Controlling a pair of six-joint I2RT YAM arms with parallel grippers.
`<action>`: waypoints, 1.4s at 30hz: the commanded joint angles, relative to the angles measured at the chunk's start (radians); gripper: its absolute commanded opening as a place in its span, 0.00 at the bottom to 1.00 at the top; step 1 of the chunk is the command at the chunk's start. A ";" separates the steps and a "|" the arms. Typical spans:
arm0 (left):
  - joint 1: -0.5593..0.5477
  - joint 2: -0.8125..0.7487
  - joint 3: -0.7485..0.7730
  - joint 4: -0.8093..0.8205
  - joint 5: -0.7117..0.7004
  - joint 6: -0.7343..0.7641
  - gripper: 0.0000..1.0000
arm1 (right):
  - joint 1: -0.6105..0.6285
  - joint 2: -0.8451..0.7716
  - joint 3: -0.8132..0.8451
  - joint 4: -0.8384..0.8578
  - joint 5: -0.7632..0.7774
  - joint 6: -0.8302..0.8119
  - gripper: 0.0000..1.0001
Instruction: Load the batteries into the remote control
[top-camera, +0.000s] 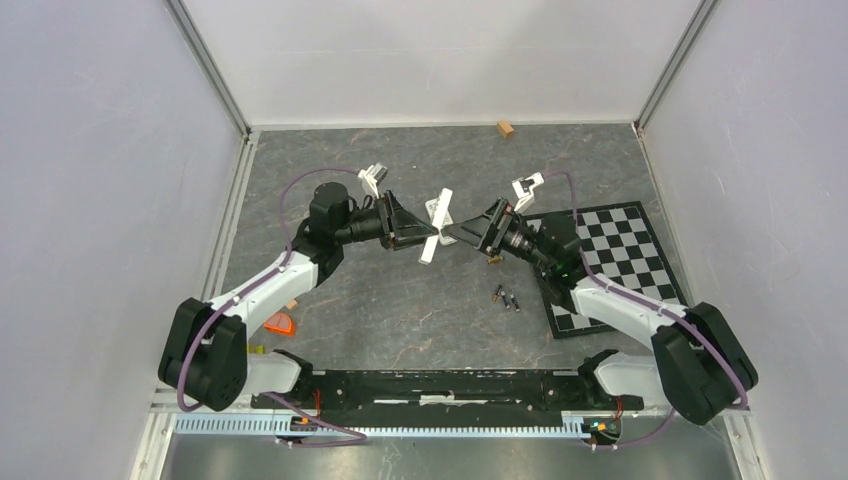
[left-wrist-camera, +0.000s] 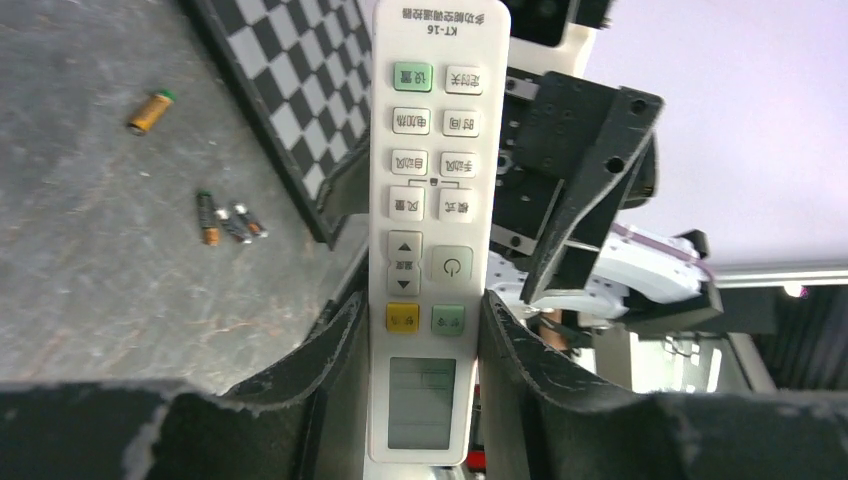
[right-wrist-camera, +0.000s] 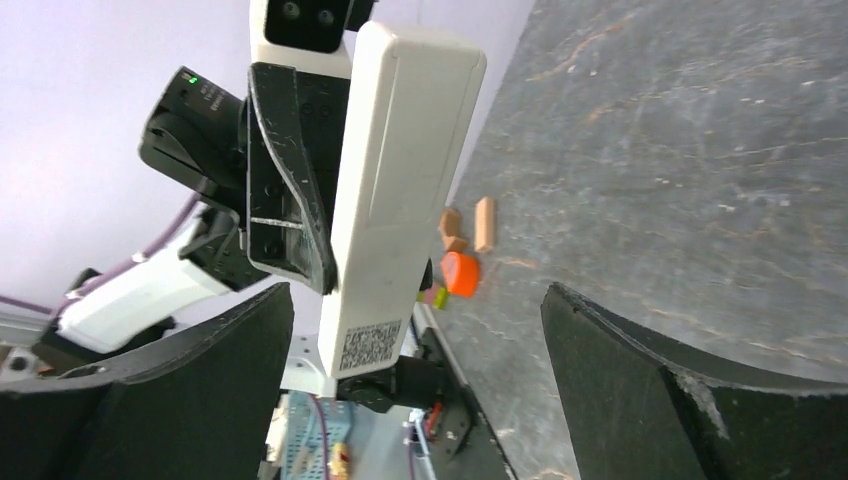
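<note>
My left gripper is shut on the remote control, a long slim white one, and holds it above the table. Its button face and small display window show in the left wrist view. Its plain white back faces my right gripper, which stands wide open just short of it, touching nothing. On the table lie three dark batteries side by side. A brownish-gold battery lies apart from them.
A checkered mat lies under the right arm. A second white device lies behind the held remote. A wooden block sits at the back wall. An orange piece and small wooden blocks lie near the left arm's base.
</note>
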 joint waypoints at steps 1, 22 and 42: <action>-0.012 -0.019 -0.027 0.246 0.092 -0.218 0.02 | 0.034 0.050 0.039 0.220 0.009 0.152 0.98; -0.026 -0.048 -0.070 0.344 0.143 -0.256 0.04 | 0.055 0.094 0.074 0.240 0.132 0.228 0.37; -0.179 -0.200 -0.038 -0.078 -0.473 0.527 0.81 | 0.101 0.064 0.100 -0.182 0.383 0.325 0.27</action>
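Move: The remote control is already pinched in the left gripper near its screen end, its middle about 2 cm ahead of that hand. From the open right gripper that middle lies some 3 cm to the left, 2 cm ahead and 1 cm up. On the table, roughly 22 cm below the right hand, the wide remote lies 14 cm ahead and 1 cm left, the single battery 5 cm ahead and 11 cm right, and the three batteries 5 cm back and 13 cm right. Bring the right gripper about 2 cm left and 4 cm up around the remote control while the left draws it back and up some 3 cm, then pinch its edges farther forward than the left grip. Once the right has hold, open the left wide and tip it roughly 20 degrees as it eases forward and down; carry the remote control forward and down with the right, turning clockwise. ##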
